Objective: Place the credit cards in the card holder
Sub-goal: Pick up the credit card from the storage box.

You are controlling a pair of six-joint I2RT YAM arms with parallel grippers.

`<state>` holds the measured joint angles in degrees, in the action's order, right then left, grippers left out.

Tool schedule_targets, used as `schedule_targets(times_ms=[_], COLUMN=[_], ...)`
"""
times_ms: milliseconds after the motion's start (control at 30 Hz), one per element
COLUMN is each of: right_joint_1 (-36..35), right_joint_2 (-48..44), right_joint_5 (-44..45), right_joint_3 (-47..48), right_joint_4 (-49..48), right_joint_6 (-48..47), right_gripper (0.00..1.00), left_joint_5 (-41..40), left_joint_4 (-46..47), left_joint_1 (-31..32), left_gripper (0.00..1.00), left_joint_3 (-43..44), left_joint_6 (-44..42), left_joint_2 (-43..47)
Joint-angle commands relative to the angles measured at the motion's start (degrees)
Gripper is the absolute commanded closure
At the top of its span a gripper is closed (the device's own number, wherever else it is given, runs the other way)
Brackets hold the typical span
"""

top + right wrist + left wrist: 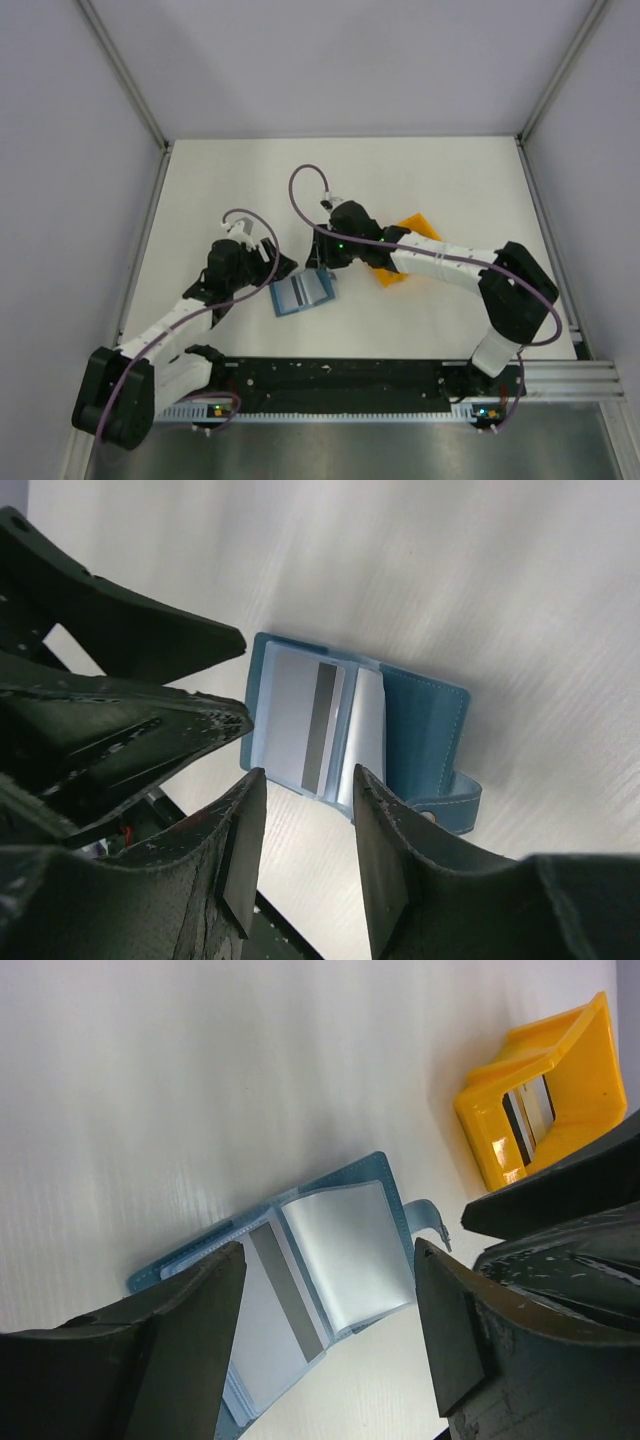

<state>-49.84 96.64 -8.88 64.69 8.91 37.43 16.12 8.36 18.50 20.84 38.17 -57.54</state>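
The teal-blue card holder (302, 293) lies open on the white table between both grippers. A pale credit card (262, 1312) with a dark stripe sits in its left pocket, beside a clear sleeve (345, 1250) that curls up. The right wrist view shows the same card (300, 720) inside the card holder (425, 720). My left gripper (328, 1260) hovers open over the card holder, fingers on either side and holding nothing. My right gripper (308, 780) is open just off the holder's far edge, also holding nothing. Another card (530, 1115) stands in the orange rack (575, 1070).
The orange open-frame rack (405, 250) lies partly under the right arm, right of the card holder. The left gripper's fingers (150, 680) reach in close on the right gripper's left. White walls enclose the table, and the black base rail (330, 375) runs along the near edge.
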Motion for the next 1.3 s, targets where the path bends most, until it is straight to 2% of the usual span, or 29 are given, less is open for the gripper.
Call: schedule_targets(times_ms=[0, 167, 433, 600, 800, 900, 1100, 1267], right_joint_1=[1.24, 3.69, 18.10, 23.21, 23.57, 23.39, 22.43, 20.85], right_joint_2=[-4.70, -9.62, -19.11, -18.42, -13.77, -11.13, -7.44, -4.01], right_joint_5=[1.41, 5.01, 7.39, 5.28, 6.95, 8.62, 17.75, 20.48], right_joint_3=[0.88, -1.48, -10.09, -12.13, -10.02, -8.44, -6.94, -5.36], right_joint_4=[-0.47, 2.16, 10.51, 13.50, 15.26, 16.75, 17.64, 17.37], right_joint_6=[-1.13, -2.00, -7.63, -12.64, -18.17, -20.55, -24.33, -27.32], right_gripper=[0.60, 0.60, 0.63, 0.64, 0.61, 0.55, 0.42, 0.36], left_joint_5=[2.59, 3.22, 2.25, 2.60, 4.27, 5.06, 4.80, 5.50], left_joint_4=[4.64, 7.02, 7.63, 8.77, 10.88, 12.38, 12.73, 13.08], left_joint_1=[1.01, 4.08, 9.44, 10.68, 11.38, 11.82, 12.08, 12.17], left_gripper=[0.30, 0.31, 0.37, 0.43, 0.48, 0.50, 0.50, 0.50], left_joint_3=[2.45, 3.15, 6.14, 7.02, 8.07, 7.99, 8.07, 8.95], left_joint_6=[0.23, 1.64, 1.64, 2.34, 2.78, 3.31, 2.79, 2.78], left_joint_2=[-2.66, -6.35, -10.57, -14.96, -20.50, -22.44, -24.02, -25.60])
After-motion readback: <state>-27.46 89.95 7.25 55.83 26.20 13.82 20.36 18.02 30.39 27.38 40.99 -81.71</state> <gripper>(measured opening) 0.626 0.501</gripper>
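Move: The credit cards in the storage box stand about 23 cm to my right hand's right, some 6 cm ahead of it and 9 cm below; the open card holder lies roughly 10 cm under that hand, its middle about 2 cm back and 3 cm to the left. From my left hand, the card holder's middle is about 6 cm to the right, 2 cm back and 8 cm below, and the storage box about 32 cm right, 7 cm ahead and 9 cm below. I carry my right hand away from the card holder in an arc, about 23 cm right and 6 cm forward, first rising 4 cm, then sinking over the credit cards, while the wrist rolls some 30 degrees to point the fingers down and they open. My left hand slides 8 cm right and drops 5 cm to the holder's right pocket, fingers closing partway. ##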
